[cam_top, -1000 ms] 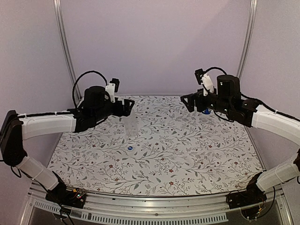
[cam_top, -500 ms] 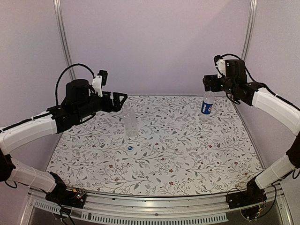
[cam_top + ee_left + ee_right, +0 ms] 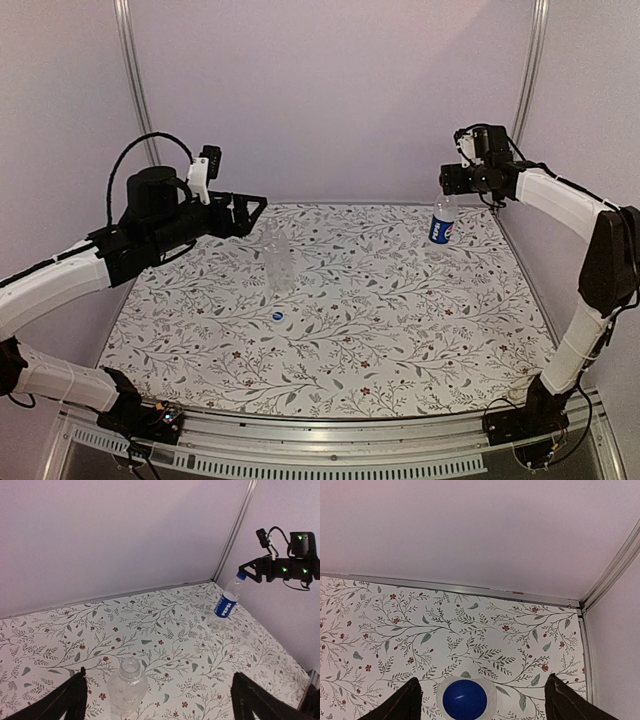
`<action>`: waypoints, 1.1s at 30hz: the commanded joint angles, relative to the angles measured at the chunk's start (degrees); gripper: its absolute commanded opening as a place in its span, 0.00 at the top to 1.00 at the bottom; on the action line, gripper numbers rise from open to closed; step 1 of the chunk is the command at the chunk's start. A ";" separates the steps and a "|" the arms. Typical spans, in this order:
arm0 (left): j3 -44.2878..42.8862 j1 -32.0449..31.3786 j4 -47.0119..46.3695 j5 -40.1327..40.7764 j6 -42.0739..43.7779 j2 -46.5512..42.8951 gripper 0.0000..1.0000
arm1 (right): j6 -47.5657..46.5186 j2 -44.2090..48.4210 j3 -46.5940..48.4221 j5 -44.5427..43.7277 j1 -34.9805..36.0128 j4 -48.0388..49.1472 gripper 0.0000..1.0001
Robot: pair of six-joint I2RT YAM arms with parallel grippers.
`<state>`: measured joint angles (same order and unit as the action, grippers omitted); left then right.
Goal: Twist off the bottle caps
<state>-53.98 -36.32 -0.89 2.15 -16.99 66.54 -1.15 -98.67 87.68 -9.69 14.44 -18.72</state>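
Observation:
The plain clear bottle (image 3: 278, 262) stands upright at centre-left with its mouth (image 3: 129, 666) uncapped. One blue bottle cap (image 3: 278, 315) lies loose on the table in front of it. My left gripper (image 3: 254, 203) hangs open, up and left of that bottle; in the left wrist view the left gripper (image 3: 157, 680) has the bottle low near its left finger, apart from it. The blue-labelled bottle (image 3: 441, 222) stands at the far right with its blue cap (image 3: 465, 700) on. My right gripper (image 3: 447, 181) hovers open just above that cap, and the right gripper (image 3: 483, 680) touches nothing.
The floral table cover (image 3: 400, 320) ends at a metal rail (image 3: 470, 591) along the back wall. A corner post (image 3: 527, 90) rises close behind the right arm. The side wall (image 3: 600, 120) is near the labelled bottle.
My left gripper drew back to the left, away from the plain bottle. My right gripper sank a little and moved right, uncovering the labelled bottle and now hanging over its cap.

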 commanded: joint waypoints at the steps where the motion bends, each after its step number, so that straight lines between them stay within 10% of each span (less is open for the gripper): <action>1: 0.10 0.51 0.62 -0.70 -0.49 -0.85 0.00 | 0.05 -2.63 2.05 5.22 -1.06 -1.75 0.21; 24: 0.14 0.52 2.71 0.67 -0.59 -0.71 0.00 | 0.21 -4.22 1.44 9.12 -2.54 -2.20 0.63; 33: 0.98 0.50 3.46 -0.68 0.23 -3.16 0.00 | -0.34 -0.67 0.94 12.04 -2.53 -3.40 0.97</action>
<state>-53.84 -36.32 2.24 2.37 -17.39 65.82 -1.32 -102.50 87.90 -0.47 12.19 -20.64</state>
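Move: The blue cap on the Pepsi bottle lies about 4 cm below the right hand, 1 cm ahead and 1 cm to its left; the bottle's body stands under it, its middle some 16 cm below the hand, 1 cm ahead and 1 cm left. The open clear bottle is some 38 cm to the right hand's left, 9 cm back and about 16 cm below. From the left hand the blue cap is roughly 19 cm ahead, 40 cm right and 9 cm lower. The right hand's fingers come to pinch the blue cap of the Pepsi bottle from either side. The hand sinks about 4 cm over the cap, easing slightly left and tipping down some 5 degrees, then stays in place while the fingers, still well open at first, draw nearly shut on the cap. ##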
